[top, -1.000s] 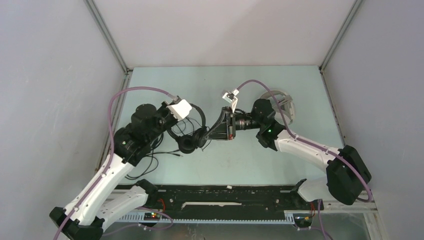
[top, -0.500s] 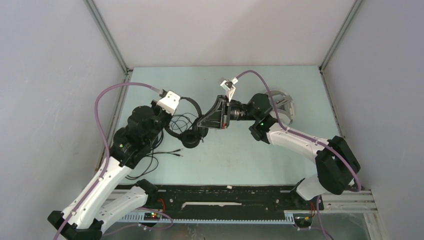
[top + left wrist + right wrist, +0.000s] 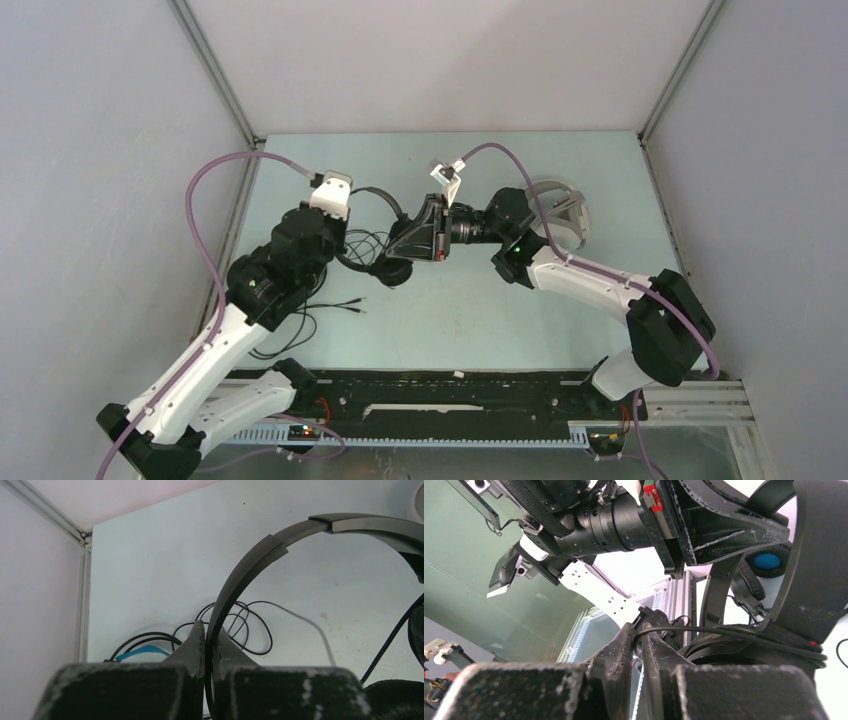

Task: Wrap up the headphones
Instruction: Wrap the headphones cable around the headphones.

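The slim black headphones (image 3: 381, 198) hang between my two arms at the table's middle left. My left gripper (image 3: 210, 632) is shut on their thin headband (image 3: 260, 555), which arcs up and to the right in the left wrist view. One ear cup (image 3: 392, 272) hangs low beside my right gripper (image 3: 393, 250). In the right wrist view, that right gripper (image 3: 640, 627) is shut on the headphones' black cable (image 3: 704, 629), which runs right across the ear cup (image 3: 744, 647). The white headphones (image 3: 563, 203) lie behind my right arm.
Loose black cable loops (image 3: 250, 630) lie on the table beyond my left fingers, with plug ends (image 3: 352, 303) nearer the front. A blue-lined black band (image 3: 140, 652) shows at the left wall. Enclosure walls (image 3: 215, 200) close in the left, back and right.
The right gripper has moved slightly toward the back and left; the left gripper and the slim black headphones are in about the same place as before. The right gripper has swung closer to the ear cup.
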You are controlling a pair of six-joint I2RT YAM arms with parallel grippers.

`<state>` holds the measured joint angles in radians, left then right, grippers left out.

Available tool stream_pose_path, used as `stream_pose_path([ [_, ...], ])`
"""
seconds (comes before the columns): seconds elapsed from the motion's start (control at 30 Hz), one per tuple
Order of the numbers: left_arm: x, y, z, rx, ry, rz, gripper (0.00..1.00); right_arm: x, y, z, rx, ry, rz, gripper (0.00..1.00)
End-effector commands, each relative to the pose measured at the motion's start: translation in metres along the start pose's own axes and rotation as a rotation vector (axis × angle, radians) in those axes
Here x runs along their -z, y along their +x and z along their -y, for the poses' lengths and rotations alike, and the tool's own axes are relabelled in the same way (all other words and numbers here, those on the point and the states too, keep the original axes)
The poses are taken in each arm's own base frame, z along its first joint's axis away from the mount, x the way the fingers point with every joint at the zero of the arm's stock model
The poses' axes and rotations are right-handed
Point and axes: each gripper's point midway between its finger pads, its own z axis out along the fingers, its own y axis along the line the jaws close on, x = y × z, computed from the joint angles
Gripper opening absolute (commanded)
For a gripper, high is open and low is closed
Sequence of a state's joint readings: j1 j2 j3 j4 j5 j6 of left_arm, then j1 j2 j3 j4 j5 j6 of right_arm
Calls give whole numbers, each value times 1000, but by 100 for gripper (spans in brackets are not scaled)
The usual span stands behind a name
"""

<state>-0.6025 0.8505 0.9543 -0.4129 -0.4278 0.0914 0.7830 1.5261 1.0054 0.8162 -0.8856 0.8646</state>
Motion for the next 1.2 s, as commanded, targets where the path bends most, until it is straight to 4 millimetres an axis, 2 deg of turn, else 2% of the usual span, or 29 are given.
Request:
stream_pose_path([
  [0.0, 14, -46, -14, 186, -90, 121, 0, -6, -22, -26, 126, -16, 37, 15],
  [0.23, 15, -56, -6, 296, -71, 125, 0, -7, -20, -17, 203, 110, 45, 14],
  [0.43, 23, -71, -13, 428, -105, 149, 0, 3, -22, -19, 295, 251, 49, 18],
  [0.63, 34, -87, -18, 518, -105, 168, 0, 23, -21, -48, 435, 297, 47, 30],
  [0.73, 37, -91, -21, 529, -113, 170, 0, 33, -22, -61, 518, 286, 85, 41],
  [0.8, 39, -93, -25, 543, -128, 171, 0, 39, -22, -62, 594, 289, 113, 49],
  [0.93, 44, -105, -18, 589, -68, 185, 0, 47, -7, -35, 717, 350, 118, 58],
  [1.0, 47, -112, -11, 616, -23, 191, 0, 49, -3, -28, 788, 349, 127, 64],
  [1.17, 54, -130, 1, 671, 71, 204, 0, 49, -5, -15, 962, 362, 163, 70],
])
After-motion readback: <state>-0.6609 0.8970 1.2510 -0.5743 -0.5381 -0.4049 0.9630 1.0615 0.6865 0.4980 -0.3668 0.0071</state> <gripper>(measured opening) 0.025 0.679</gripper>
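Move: The headphones' black cable is pinched in the right hand. The two ear cups it is being wound round lie about 6 cm ahead of that hand and 6 cm below it, about level sideways. The left hand grips the headband; from it the ear cups are about 9 cm to the right and 6 cm lower. The loose cable coil on the table is some 20 cm ahead of the left hand and 2 cm right, the blue headphones roughly 13 cm ahead and 14 cm left, both about 28 cm down. The cable is let go: the right hand lingers by the ear cups, then opens its fingers wide while backing off right, back and up some 8 cm, then drops about 8 cm and comes slightly forward again, its wrist rolling and swinging clockwise. Meanwhile the left hand, still pinching the headband, lifts nearly 9 cm and rolls about 30 degrees, bringing its right side up. ##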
